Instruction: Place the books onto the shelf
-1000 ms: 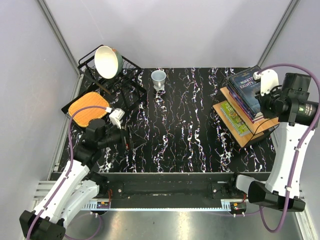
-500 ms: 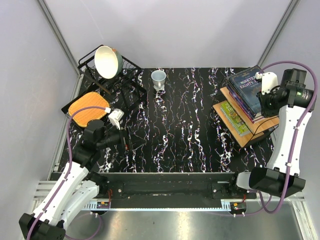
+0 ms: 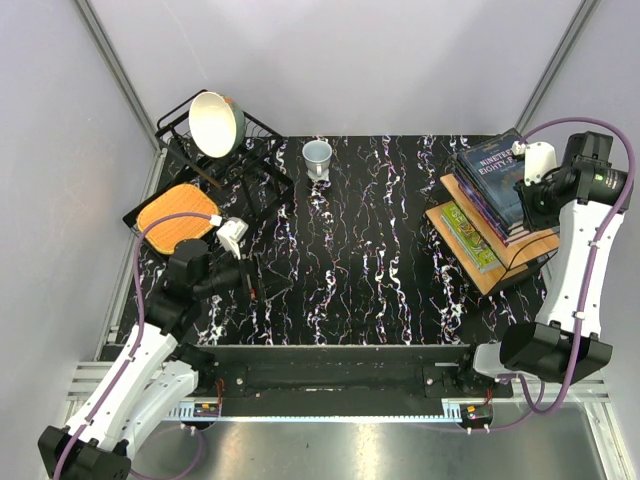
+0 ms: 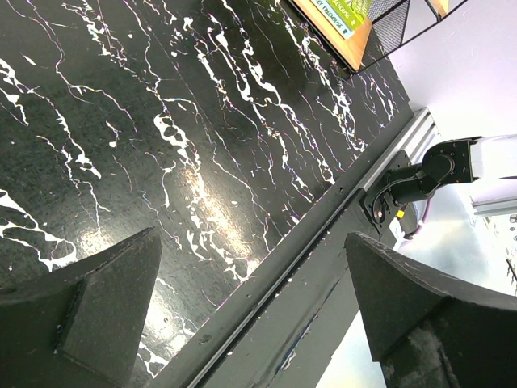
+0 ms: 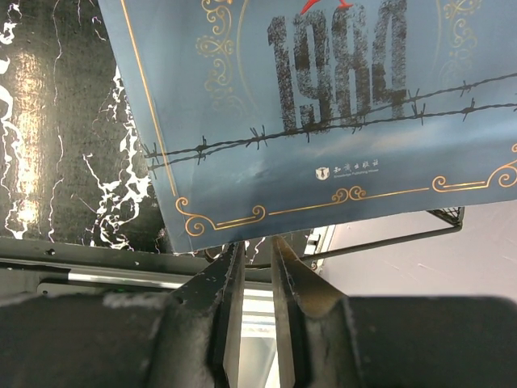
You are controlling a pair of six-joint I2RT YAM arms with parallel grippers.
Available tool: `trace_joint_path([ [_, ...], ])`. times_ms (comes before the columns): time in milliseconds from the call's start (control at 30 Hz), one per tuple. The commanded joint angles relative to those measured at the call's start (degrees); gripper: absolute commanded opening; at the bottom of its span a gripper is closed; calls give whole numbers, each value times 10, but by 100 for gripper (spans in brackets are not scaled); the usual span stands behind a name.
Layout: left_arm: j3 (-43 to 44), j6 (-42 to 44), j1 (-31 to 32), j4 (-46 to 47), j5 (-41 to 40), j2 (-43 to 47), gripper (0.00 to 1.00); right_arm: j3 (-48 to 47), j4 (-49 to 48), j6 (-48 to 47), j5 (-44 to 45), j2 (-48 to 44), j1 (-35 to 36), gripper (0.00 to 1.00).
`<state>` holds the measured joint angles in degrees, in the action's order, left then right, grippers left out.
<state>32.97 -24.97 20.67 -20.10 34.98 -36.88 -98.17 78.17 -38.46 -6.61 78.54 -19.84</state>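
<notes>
A stack of books (image 3: 493, 180) lies on the top board of the shelf (image 3: 492, 277) at the right, with the blue-grey "1984" book (image 5: 323, 105) uppermost. A lime green book (image 3: 468, 236) lies on the lower board. My right gripper (image 3: 524, 192) sits at the stack's right edge. In the right wrist view the right gripper (image 5: 257, 246) has its jaws nearly together with nothing between them, tips just at the blue cover's edge. My left gripper (image 3: 254, 280) hovers well above the table's left front, wide open and empty; the left gripper (image 4: 252, 234) looks toward the shelf (image 4: 343, 47).
A black wire dish rack (image 3: 262, 160) holding a tilted bowl (image 3: 217, 123) stands at the back left. An orange cutting board (image 3: 178, 213) lies in front of it. A grey mug (image 3: 317, 156) sits at the back middle. The shelf's wire frame (image 5: 388, 240) runs under the blue book.
The right wrist has swung a little to the right and back beside the book stack, its upper arm now more upright. The left arm has not moved.
</notes>
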Motion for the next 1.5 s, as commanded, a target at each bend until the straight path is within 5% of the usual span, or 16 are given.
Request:
trace_joint_path([
  [0, 12, 12, -2, 16, 6, -1, 99, -32, 37, 2, 5, -1, -4, 25],
  [300, 14, 14, -9, 25, 21, 9, 99, -69, 90, -21, -17, -52, -4, 29],
  [567, 55, -14, -9, -12, 20, 35, 99, -95, 89, -10, -242, -92, -4, 34],
  [633, 87, -19, -9, -57, 4, 46, 99, -78, 56, 3, -318, -105, -4, 46],
  [933, 208, -26, -9, -185, -68, 99, 99, -13, -144, 164, -550, -141, -4, 67],
  [1000, 244, -20, -9, -205, -77, 98, 99, -2, -191, 215, -591, -143, -4, 81],
  [1067, 265, -17, -9, -229, -90, 97, 99, 11, -217, 246, -604, -144, -4, 99],
  [1267, 333, 7, -9, -267, -120, 92, 99, 34, -282, 306, -563, -162, -4, 100],
  [1467, 379, 36, -10, -277, -171, 103, 99, 81, -387, 408, -414, -218, -4, 100],
])
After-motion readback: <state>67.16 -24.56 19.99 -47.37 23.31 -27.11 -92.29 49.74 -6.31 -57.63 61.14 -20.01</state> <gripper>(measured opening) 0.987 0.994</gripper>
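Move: The Nineteen Eighty-Four book lies on top of the shelf stack, its middle about 9 cm ahead of the right fingertips, 3 cm to their left and 1 cm below; the tips are at its near edge. The rest of the stack lies straight under that book, some 6 cm below the tips. The green book on the lower board is about 7 cm left, level fore and aft, roughly 17 cm down. From the left gripper the top book is some 18 cm ahead, 46 cm right and 7 cm higher. Free the right fingertips from the near edge of the Nineteen Eighty-Four book by lifting, then swing the gripper left as it climbs, about 16 cm each way, opening it wide and turning the fingers from steeply down to nearly level, forward-left. Shortly after, raise the empty, open left gripper about 17 cm, drawing it somewhat back and left while its fingers tip up. ##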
